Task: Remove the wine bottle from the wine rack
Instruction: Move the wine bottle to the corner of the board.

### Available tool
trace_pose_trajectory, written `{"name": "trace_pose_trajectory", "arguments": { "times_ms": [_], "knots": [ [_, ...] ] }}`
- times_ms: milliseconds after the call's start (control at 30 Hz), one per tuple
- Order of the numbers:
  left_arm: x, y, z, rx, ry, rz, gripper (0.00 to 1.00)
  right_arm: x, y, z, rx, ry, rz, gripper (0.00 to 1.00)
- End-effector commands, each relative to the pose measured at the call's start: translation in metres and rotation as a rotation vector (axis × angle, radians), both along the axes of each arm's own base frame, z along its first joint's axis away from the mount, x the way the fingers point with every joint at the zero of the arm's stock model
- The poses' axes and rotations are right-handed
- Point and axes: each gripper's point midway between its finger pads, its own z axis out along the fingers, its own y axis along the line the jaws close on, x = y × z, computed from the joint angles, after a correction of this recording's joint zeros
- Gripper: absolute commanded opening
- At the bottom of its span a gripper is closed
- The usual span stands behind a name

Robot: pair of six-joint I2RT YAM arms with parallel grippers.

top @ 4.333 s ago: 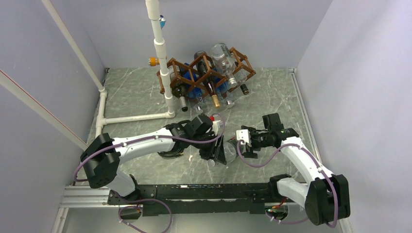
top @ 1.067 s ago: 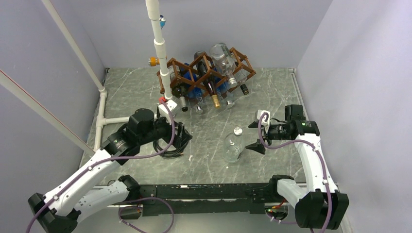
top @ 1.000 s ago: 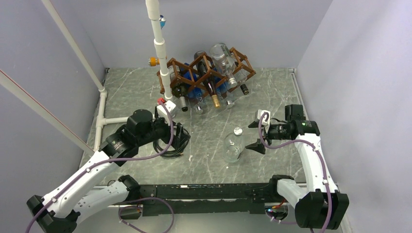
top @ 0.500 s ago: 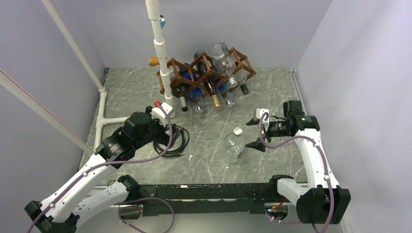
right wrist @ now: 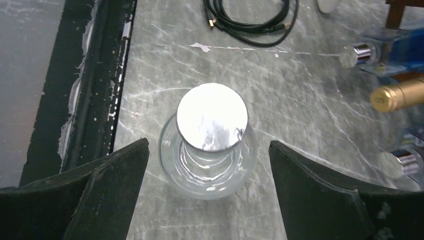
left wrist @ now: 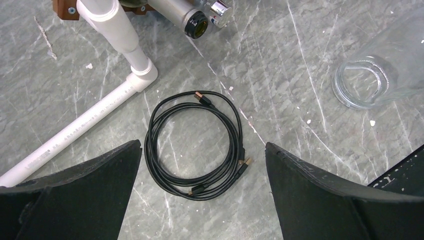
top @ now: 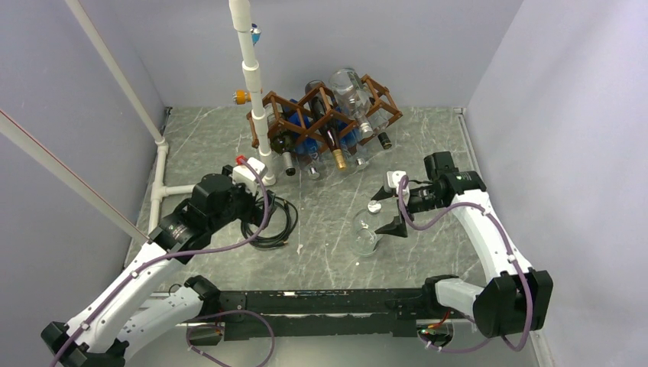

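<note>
A clear glass wine bottle [top: 366,233] with a silver cap [right wrist: 212,117] stands upright on the table, in front of the dark brown wine rack [top: 315,105] and apart from it. My right gripper [top: 387,208] is open beside its neck. In the right wrist view the right gripper [right wrist: 209,144] straddles the bottle [right wrist: 207,172] from above, with both fingers apart from the glass. My left gripper [top: 264,208] is open and holds nothing over a black cable coil [top: 269,226]. The left wrist view shows the left gripper [left wrist: 202,145] and the bottle [left wrist: 395,60] at the far right.
The rack holds several other bottles, one with a gold foil neck [top: 337,157] and a blue one [right wrist: 395,50]. A white PVC pipe frame [top: 252,84] stands left of the rack, and its floor pipe [left wrist: 75,132] runs near the cable coil [left wrist: 151,150]. Walls close in on three sides.
Earlier both grippers were at the bottle and then let go of it. In the last second my right gripper has moved left over the bottle. My left arm has drawn back to the left.
</note>
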Motion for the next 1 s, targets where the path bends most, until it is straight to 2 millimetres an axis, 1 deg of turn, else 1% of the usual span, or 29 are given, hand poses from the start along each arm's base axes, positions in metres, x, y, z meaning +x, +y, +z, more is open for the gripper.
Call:
{"name": "trace_pose_trajectory", "arguments": {
  "times_ms": [0,133,367,533,733,867,967],
  "knots": [
    [0.002,0.000,0.006,-0.021,-0.020,-0.005,1.00,0.005,0.017,0.019,0.070,-0.030,0.049,0.90],
    [0.002,0.002,0.006,-0.024,-0.019,0.001,0.99,0.002,0.025,0.014,0.090,0.005,0.064,0.85],
    [0.004,0.003,0.006,-0.028,-0.015,0.004,0.99,0.001,0.030,0.007,0.082,0.024,0.074,0.73],
    [0.005,0.004,0.005,-0.028,-0.015,0.009,1.00,0.001,0.031,0.004,0.078,0.022,0.074,0.65],
    [0.006,0.005,0.005,-0.028,-0.016,0.013,1.00,-0.001,0.031,0.000,0.079,0.019,0.073,0.58],
    [0.006,0.005,0.005,-0.028,-0.016,0.016,1.00,-0.001,0.031,0.002,0.086,0.014,0.075,0.47],
    [0.007,0.005,0.005,-0.028,-0.016,0.017,1.00,-0.002,0.031,0.004,0.090,0.011,0.076,0.34]
  ]
}}
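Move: Just to the left of the right hand, about 3 cm off and level fore and aft, stands the clear bottle's capped neck, its body's middle some 10 cm below. From that hand the gold-capped neck on the rack lies roughly 23 cm ahead and 12 cm left, and the black cable coil on the table about 33 cm left and 6 cm ahead. From the left hand, the clear bottle is some 29 cm right, 3 cm back and 12 cm down. Closing around the clear bottle's neck, the right hand eases about 2.5 cm to its left so the neck comes between its fingers, then sinks about 1 cm. The fingers draw in steadily from almost wide open to under half, one pad on either side just beneath the silver cap, pinching the neck by the end. ##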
